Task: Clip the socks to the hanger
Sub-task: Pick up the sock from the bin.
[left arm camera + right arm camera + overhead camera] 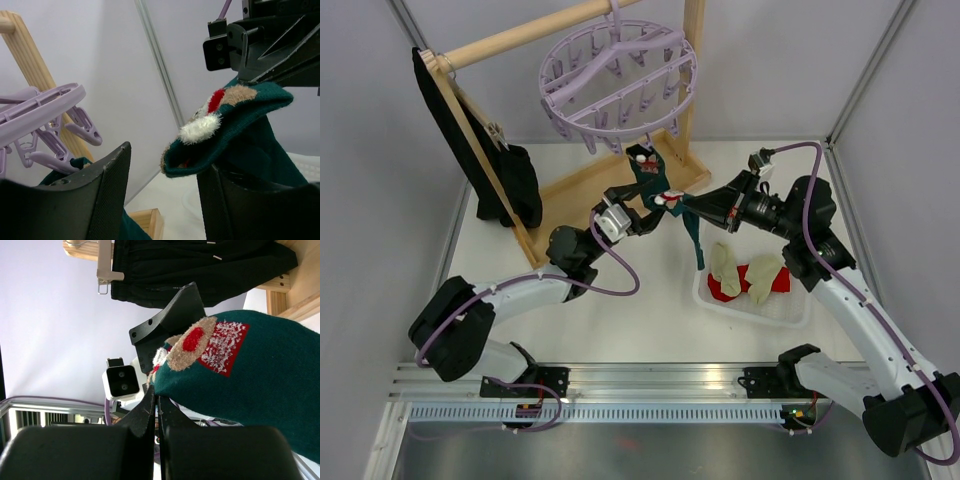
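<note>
The lavender hanger [618, 75] hangs from the wooden rack, its clips [82, 130] dangling at the left of the left wrist view. One dark teal sock [646, 175] hangs from a front clip. My right gripper [688, 205] [156, 397] is shut on the edge of a second teal sock [696, 238] [260, 390] with a red-white patch, which droops below it. My left gripper [655, 212] [166, 162] stands open, its jaws on either side of that sock's cuff [230, 120]; the cuff rests over the right finger [240, 210].
A long black cloth [485, 160] hangs on the wooden rack [520, 35] at the back left. Under my right arm a white tray [790, 312] holds cream socks [725, 262] and a red sock [767, 277]. The rack's base bar [590, 180] lies just behind the grippers.
</note>
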Robot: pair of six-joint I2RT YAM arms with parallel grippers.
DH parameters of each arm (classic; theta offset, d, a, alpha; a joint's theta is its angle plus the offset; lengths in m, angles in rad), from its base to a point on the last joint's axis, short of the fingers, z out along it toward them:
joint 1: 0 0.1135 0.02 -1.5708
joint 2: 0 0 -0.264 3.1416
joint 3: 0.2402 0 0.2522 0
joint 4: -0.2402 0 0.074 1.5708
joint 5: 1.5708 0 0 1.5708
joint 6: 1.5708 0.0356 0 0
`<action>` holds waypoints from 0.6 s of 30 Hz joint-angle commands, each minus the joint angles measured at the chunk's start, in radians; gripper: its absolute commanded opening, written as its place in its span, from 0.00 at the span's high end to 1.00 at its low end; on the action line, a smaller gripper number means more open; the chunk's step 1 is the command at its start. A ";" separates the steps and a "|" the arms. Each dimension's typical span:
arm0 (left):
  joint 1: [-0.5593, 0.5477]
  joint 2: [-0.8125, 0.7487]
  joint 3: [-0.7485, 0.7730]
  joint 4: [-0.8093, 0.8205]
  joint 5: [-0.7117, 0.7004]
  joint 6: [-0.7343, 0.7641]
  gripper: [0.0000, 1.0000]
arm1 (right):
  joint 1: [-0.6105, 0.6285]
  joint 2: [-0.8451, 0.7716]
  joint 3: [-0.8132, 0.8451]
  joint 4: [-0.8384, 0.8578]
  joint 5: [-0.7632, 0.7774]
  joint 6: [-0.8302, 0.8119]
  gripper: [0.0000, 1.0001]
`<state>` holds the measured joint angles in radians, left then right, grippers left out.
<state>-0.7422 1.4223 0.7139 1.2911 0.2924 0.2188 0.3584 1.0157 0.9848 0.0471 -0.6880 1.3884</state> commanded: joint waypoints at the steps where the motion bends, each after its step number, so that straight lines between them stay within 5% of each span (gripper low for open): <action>1: -0.006 -0.051 0.009 0.278 0.034 -0.033 0.42 | 0.005 0.001 -0.017 0.053 -0.004 0.020 1.00; 10: -0.006 -0.131 -0.010 0.191 0.093 -0.053 0.63 | 0.014 0.026 -0.020 0.073 0.008 0.031 1.00; 18: -0.006 -0.195 0.010 -0.024 0.189 -0.075 0.94 | 0.017 0.053 0.008 0.089 0.015 0.038 1.00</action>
<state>-0.7433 1.2644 0.7132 1.2747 0.4061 0.1780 0.3721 1.0622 0.9600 0.0830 -0.6804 1.4101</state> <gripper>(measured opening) 0.095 0.010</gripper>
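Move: The sock's cuff, still pinched by the right gripper, is about 5 cm to the left hand's right, 4 cm nearer the base and 4 cm higher. The sock already hung stands some 7 cm ahead of the left hand, 2 cm to its left and about level; the hanger's middle is roughly 20 cm ahead, 8 cm left and 12 cm up. From the right hand, that cuff is 2 cm left and 2 cm up, with no offset ahead. Draw the left gripper back about 5 cm and up another 5 cm, drifting slightly left, so its tips come in to the cuff beside and above the right fingertips. Shut its half-open fingers almost completely on the way, pinching the sock. Keep the right gripper clamped on the sock, easing it down a centimetre or two. ##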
